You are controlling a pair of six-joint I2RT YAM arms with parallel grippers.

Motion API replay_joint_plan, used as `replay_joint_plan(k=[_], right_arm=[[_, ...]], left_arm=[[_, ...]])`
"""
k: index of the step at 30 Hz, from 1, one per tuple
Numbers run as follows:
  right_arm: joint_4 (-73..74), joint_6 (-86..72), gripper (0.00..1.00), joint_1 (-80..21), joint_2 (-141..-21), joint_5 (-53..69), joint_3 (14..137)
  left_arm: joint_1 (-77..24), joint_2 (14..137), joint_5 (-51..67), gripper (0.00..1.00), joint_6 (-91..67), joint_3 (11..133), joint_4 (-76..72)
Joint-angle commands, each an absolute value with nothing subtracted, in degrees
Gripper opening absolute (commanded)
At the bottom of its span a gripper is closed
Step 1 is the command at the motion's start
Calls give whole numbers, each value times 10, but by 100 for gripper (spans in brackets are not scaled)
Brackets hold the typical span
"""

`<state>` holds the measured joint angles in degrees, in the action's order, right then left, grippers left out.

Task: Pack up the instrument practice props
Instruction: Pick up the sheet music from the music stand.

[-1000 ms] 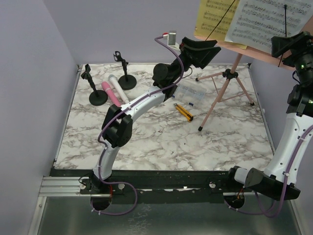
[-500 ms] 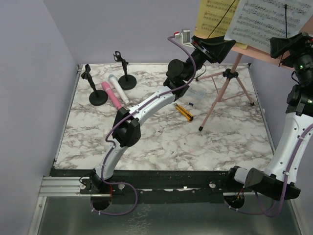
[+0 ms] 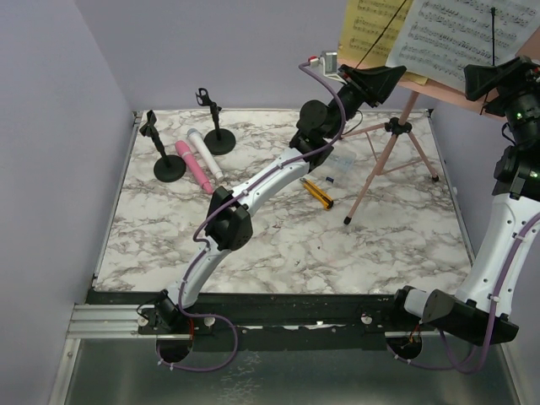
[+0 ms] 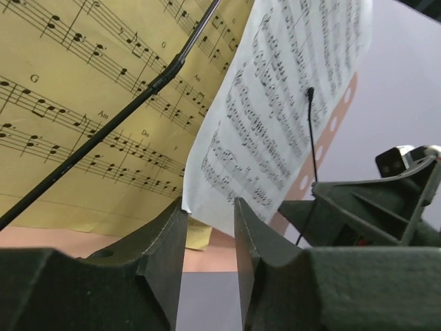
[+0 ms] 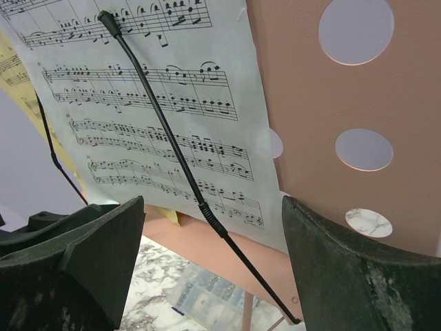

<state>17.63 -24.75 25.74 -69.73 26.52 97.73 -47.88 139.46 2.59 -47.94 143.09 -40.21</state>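
Note:
The pink perforated music rack (image 3: 384,139) stands on its tripod at the back right and bears a yellow page (image 3: 367,29) and a white page (image 3: 460,34) under thin black wire arms (image 5: 179,152). My left gripper (image 4: 209,207) is raised to the rack's ledge, its jaws a narrow gap apart at the white page's (image 4: 289,117) lower corner. My right gripper (image 5: 213,207) hangs wide open before the white page (image 5: 158,103) and the rack (image 5: 331,103), holding nothing. A pink microphone (image 3: 192,164), a white microphone (image 3: 205,152) and two black mic holders (image 3: 169,164) (image 3: 219,139) are at the back left.
A clear compartment box (image 3: 333,169) and a yellow-and-black utility knife (image 3: 317,192) lie on the marble table (image 3: 278,253) beside the tripod's legs. The left arm stretches diagonally across the table's middle. Purple walls close the left and back.
The left arm reached further right to the rack's ledge. Its jaws went from wide open to a narrow gap at the white page's corner. The right arm kept still.

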Motion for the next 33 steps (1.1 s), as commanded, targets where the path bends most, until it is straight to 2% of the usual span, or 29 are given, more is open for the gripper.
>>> replay_joint_plan(k=[1,7,9,13,17,19,22,27,33], right_arm=[[160,-254,84,262,-690,271,968],[154,-254,84,262,-675,267,954],[152,-253,84,262,-670,266,948],[150,-253,84,262,-662,265,941],[148,-254,84,262,-655,264,939],[149,-254,84,262,-653,263,938],[149,-252,85,261,-650,260,937],[146,-248,85,262,-640,250,930],[148,-243,87,261,-628,226,921]], left_arm=[[-483,1416,17,30,-455,1469,-390],[-486,1406,15,11,-432,1474,-400],[-486,1398,11,11,-430,1467,-414],[-486,1389,5,19,-430,1461,-432],[-486,1388,-14,19,-433,1460,-435],[-487,1389,-14,17,-436,1460,-436],[-486,1390,-15,0,-440,1461,-439],[-486,1367,-6,0,-428,1436,-458],[-488,1251,-29,0,-346,1262,-528]])
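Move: The white sheet's lower-left corner is right at the left fingertips; its middle lies about 11 cm to the right of that hand, 8 cm ahead and 11 cm up. The yellow sheet's middle is about 6 cm left, 9 cm ahead and 10 cm up; its black clip arm about 4 cm left, 7 ahead, 8 up. From the right hand, the white sheet's middle is some 10 cm left, 6 ahead and 10 up. Left fingers shut on the white sheet's lower-left corner, then ease 2 cm left; open right hand backs 2.5 cm. ##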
